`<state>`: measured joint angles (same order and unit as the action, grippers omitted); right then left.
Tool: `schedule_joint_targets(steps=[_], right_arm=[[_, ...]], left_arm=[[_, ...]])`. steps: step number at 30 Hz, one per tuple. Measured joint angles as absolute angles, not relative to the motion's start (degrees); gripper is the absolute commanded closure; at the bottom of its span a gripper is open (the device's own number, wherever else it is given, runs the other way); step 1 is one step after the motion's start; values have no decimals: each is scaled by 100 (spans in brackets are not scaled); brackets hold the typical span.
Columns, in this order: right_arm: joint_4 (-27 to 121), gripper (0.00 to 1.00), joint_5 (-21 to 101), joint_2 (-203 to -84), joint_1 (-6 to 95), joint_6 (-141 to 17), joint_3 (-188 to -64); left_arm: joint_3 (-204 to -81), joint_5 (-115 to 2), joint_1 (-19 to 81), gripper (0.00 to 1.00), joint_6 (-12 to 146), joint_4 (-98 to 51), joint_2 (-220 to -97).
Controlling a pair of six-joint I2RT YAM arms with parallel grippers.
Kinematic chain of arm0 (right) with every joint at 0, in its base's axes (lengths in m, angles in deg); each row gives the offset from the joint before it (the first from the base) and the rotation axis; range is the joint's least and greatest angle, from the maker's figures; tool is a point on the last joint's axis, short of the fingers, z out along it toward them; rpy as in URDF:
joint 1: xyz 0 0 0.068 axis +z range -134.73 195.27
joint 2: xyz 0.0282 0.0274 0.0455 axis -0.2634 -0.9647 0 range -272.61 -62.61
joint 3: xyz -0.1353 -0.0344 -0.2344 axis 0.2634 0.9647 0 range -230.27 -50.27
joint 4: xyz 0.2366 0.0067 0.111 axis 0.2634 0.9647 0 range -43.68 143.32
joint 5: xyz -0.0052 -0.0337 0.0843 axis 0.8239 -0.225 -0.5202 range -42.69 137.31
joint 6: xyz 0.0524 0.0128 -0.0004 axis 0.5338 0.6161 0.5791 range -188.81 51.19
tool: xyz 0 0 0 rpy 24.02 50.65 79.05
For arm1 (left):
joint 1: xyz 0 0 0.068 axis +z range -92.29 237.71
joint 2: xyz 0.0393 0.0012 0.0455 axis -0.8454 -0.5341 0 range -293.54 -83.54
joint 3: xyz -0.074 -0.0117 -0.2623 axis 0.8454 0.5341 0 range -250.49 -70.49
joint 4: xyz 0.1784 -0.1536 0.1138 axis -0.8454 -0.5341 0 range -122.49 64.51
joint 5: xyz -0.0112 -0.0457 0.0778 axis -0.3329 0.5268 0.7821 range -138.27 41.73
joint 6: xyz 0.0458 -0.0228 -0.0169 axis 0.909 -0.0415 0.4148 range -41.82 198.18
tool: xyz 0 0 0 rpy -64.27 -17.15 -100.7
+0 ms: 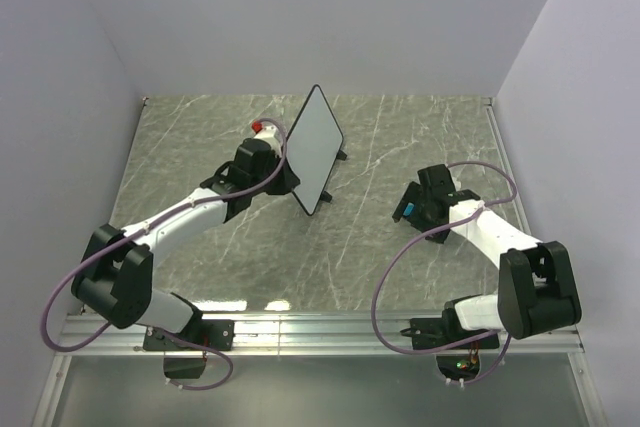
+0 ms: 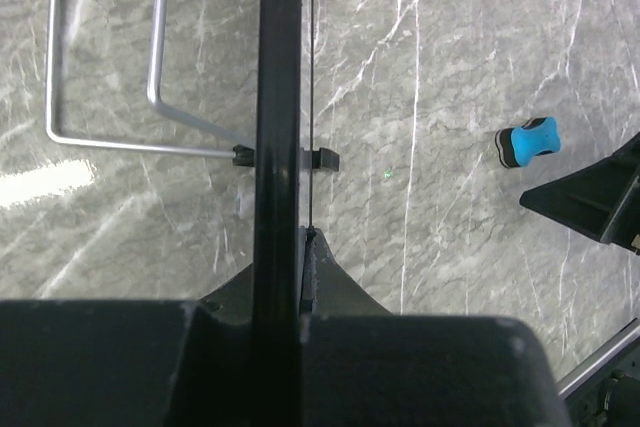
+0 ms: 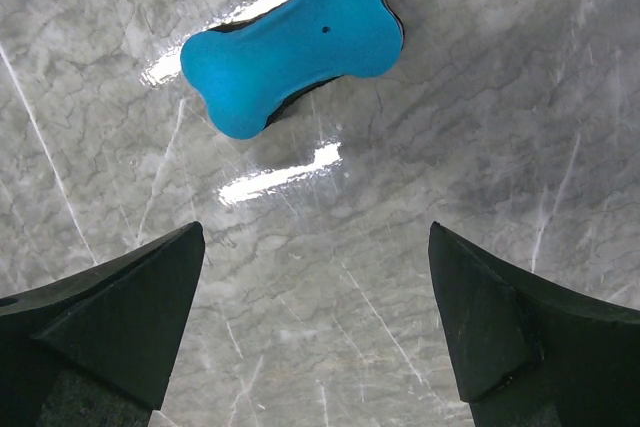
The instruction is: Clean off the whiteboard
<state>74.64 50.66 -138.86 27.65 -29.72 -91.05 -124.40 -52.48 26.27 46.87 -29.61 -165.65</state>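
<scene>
The whiteboard [image 1: 318, 147] stands upright on the marble table, its white face bare. In the left wrist view I see it edge-on as a black frame bar [image 2: 278, 97] with little black feet [image 2: 325, 159]. My left gripper [image 1: 289, 179] [image 2: 303, 239] is shut on the board's side edge. A blue bone-shaped eraser [image 3: 295, 42] [image 2: 527, 142] [image 1: 410, 210] lies flat on the table to the right. My right gripper [image 3: 315, 237] [image 1: 422, 202] hangs open just short of it, nothing between its fingers.
A wire stand [image 2: 100, 137] props the board from behind. A small red and white object [image 1: 263, 128] sits by the left wrist. Pale walls close the table at the back and sides; a metal rail [image 1: 320, 327] runs along the near edge.
</scene>
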Motion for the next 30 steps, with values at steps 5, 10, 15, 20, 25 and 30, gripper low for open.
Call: schedule_joint_targets(steps=[5, 10, 15, 20, 25, 30], right_arm=[[7459, 0, 5066, -13847, 2765, -2974, -9090], [7453, 0, 5068, -13744, 2765, -2979, -9028], [7433, 0, 5068, -13729, 2765, -2996, -8998], [7418, 0, 5068, -13702, 2765, -2998, -8923], [7398, 0, 5066, -13643, 2765, -2994, -8878], [7400, 0, 5066, -13519, 2765, -2994, -8856]], left_arm=[[-12193, -5165, 2601, 82, 4564, -2790, -16436], [-11904, -5088, 2605, 61, 4433, -3164, -16410], [-11869, -5042, 2566, 52, 4400, -3420, -16405], [-11871, -4996, 2562, 42, 4409, -3697, -16360], [-12029, -4981, 2540, 31, 4451, -4220, -16130], [-12667, -4942, 2529, 24, 4503, -4720, -15861]])
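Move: The whiteboard, standing on its stand and leaning left, is still pinched near the near end of its raised edge by the left hand; its middle is about 9 cm ahead of that hand, 5 cm right and 6 cm lower. Its near stand foot lies some 5 cm ahead, 7 cm right and 14 cm below; the far foot roughly 14 cm ahead and 11 cm right, equally low. From the right hand, the board's middle is about 14 cm ahead, 25 cm left and 5 cm higher. The whiteboard's edge is let go as the left fingers spread from nearly shut to about three quarters open. Meanwhile the hand draws back and sinks, some 5 cm each way, drifting about 3 cm left and tipping its fingers roughly 10 degrees further down; then it climbs about 6 cm with the board's near corner still between the spread fingers. ##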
